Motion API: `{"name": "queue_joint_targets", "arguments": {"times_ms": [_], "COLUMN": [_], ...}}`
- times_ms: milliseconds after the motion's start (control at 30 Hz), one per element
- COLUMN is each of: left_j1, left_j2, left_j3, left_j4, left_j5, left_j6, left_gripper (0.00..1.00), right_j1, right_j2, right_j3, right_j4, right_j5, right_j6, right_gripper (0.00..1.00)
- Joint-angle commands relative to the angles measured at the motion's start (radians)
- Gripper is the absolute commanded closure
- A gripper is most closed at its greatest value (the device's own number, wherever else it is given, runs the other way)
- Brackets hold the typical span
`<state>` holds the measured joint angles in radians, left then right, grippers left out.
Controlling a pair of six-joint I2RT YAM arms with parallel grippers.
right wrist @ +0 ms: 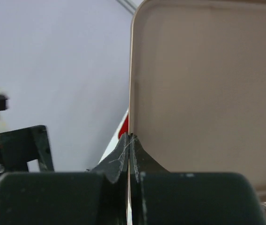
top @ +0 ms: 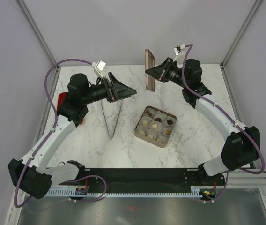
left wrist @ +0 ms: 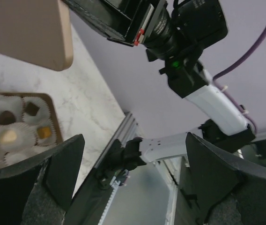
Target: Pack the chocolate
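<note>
The square tan box (top: 139, 132) sits mid-table, lined with white paper cups. Chocolate pieces lie in them: pale ones (top: 156, 125) and several dark ones (top: 169, 122). The left wrist view shows the same box (left wrist: 53, 112) with dark chocolate (left wrist: 5, 117) and tan chocolate (left wrist: 9, 137). My right gripper (top: 148, 73) is shut on the edge of the tan lid (top: 150, 57), holding it upright behind the box. In the right wrist view its tips (right wrist: 129, 138) pinch the lid (right wrist: 208, 93). My left gripper (top: 126, 91) hovers open and holds nothing, left of the lid, its fingers (left wrist: 62, 168) wide apart.
Metal tongs (top: 112, 117) lie on the marble left of the box. A red object (top: 62, 100) sits at the left edge under the left arm. Grey walls close in the table. A black rail runs along the near edge (top: 137, 174).
</note>
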<state>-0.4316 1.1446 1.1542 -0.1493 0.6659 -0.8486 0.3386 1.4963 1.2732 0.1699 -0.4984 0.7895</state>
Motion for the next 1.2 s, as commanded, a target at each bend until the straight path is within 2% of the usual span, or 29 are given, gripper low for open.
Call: {"name": "queue_joint_targets", "arguments": {"times_ms": [0, 33, 67, 100, 167, 200, 233, 300, 367, 500, 533, 633, 800, 1000, 1100, 1167], "left_j1": [0.014, 0.014, 0.014, 0.014, 0.014, 0.014, 0.014, 0.014, 0.016, 0.024, 0.027, 0.048, 0.158, 0.234, 0.241, 0.241], "left_j2": [0.029, 0.038, 0.058, 0.063, 0.066, 0.060, 0.055, 0.043, 0.034, 0.050, 0.076, 0.125, 0.174, 0.273, 0.364, 0.414], "left_j3": [-0.102, -0.119, -0.125, -0.114, -0.059, -0.044, -0.030, -0.016, -0.051, -0.142, -0.152, -0.151, -0.088, 0.016, 0.085, 0.131], "left_j4": [0.507, 0.615, 0.684, 0.659, 0.546, 0.398, 0.342, 0.242, 0.261, 0.563, 0.693, 0.876, 0.982, 1.008, 1.088, 1.171], "left_j5": [0.193, 0.204, 0.211, 0.215, 0.195, 0.151, 0.129, 0.075, 0.080, 0.156, 0.170, 0.218, 0.282, 0.377, 0.422, 0.443], "left_j6": [-0.375, -0.459, -0.466, -0.448, -0.301, -0.241, -0.139, -0.078, -0.081, -0.265, -0.353, -0.452, -0.420, -0.362, -0.382, -0.463], "left_gripper": [0.04, 0.05, 0.05, 0.05, 0.06, 0.06, 0.06, 0.06, 0.06, 0.05, 0.05, 0.05, 0.05, 0.05, 0.05, 0.05], "right_j1": [0.028, 0.034, 0.042, 0.045, 0.056, 0.059, 0.059, 0.060, 0.060, 0.060, 0.060, 0.060, 0.059, 0.060, 0.062, 0.062], "right_j2": [-0.073, -0.082, -0.094, -0.099, -0.102, -0.102, -0.103, -0.114, -0.143, -0.169, -0.166, -0.143, -0.168, -0.208, -0.212, -0.211], "right_j3": [-0.031, -0.041, -0.052, -0.052, -0.025, -0.009, 0.012, 0.009, -0.018, -0.038, -0.026, 0.018, 0.041, 0.055, 0.049, 0.040], "right_j4": [0.296, 0.324, 0.368, 0.381, 0.349, 0.324, 0.304, 0.299, 0.376, 0.523, 0.555, 0.634, 0.662, 0.654, 0.704, 0.767], "right_j5": [0.059, 0.072, 0.078, 0.075, 0.063, 0.043, 0.031, 0.005, -0.028, -0.032, -0.040, -0.086, -0.149, -0.189, -0.212, -0.227], "right_j6": [0.126, 0.140, 0.152, 0.174, 0.175, 0.153, 0.145, 0.139, 0.160, 0.244, 0.270, 0.368, 0.438, 0.470, 0.520, 0.585], "right_gripper": [1.00, 1.00, 1.00, 1.00, 1.00, 1.00, 1.00, 1.00, 1.00, 1.00, 1.00, 1.00, 1.00, 1.00, 1.00, 1.00]}}
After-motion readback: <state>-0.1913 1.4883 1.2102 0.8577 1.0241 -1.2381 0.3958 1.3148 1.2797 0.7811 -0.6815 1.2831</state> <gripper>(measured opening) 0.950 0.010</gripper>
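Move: The lid hangs on edge from the right hand's shut fingers, its middle some 5 cm ahead of that hand and 7 cm below it. From the open left hand the lid's middle lies about 17 cm ahead, 8 cm right and 8 cm lower. The chocolate box stands roughly 6 cm ahead, 13 cm right and 34 cm below the left hand; from the right hand it is 9 cm back, 5 cm right and 32 cm down. The lid, still pinched by its rim, is lifted about 20 cm and drawn back some 14 cm by the right hand, whose fingers tilt upward and swing counter-clockwise. The left hand first edges right, then goes forward and up about 7 cm each, drifting left, its fingers tipping up but staying wide open and coming closer to the lid without touching it. ##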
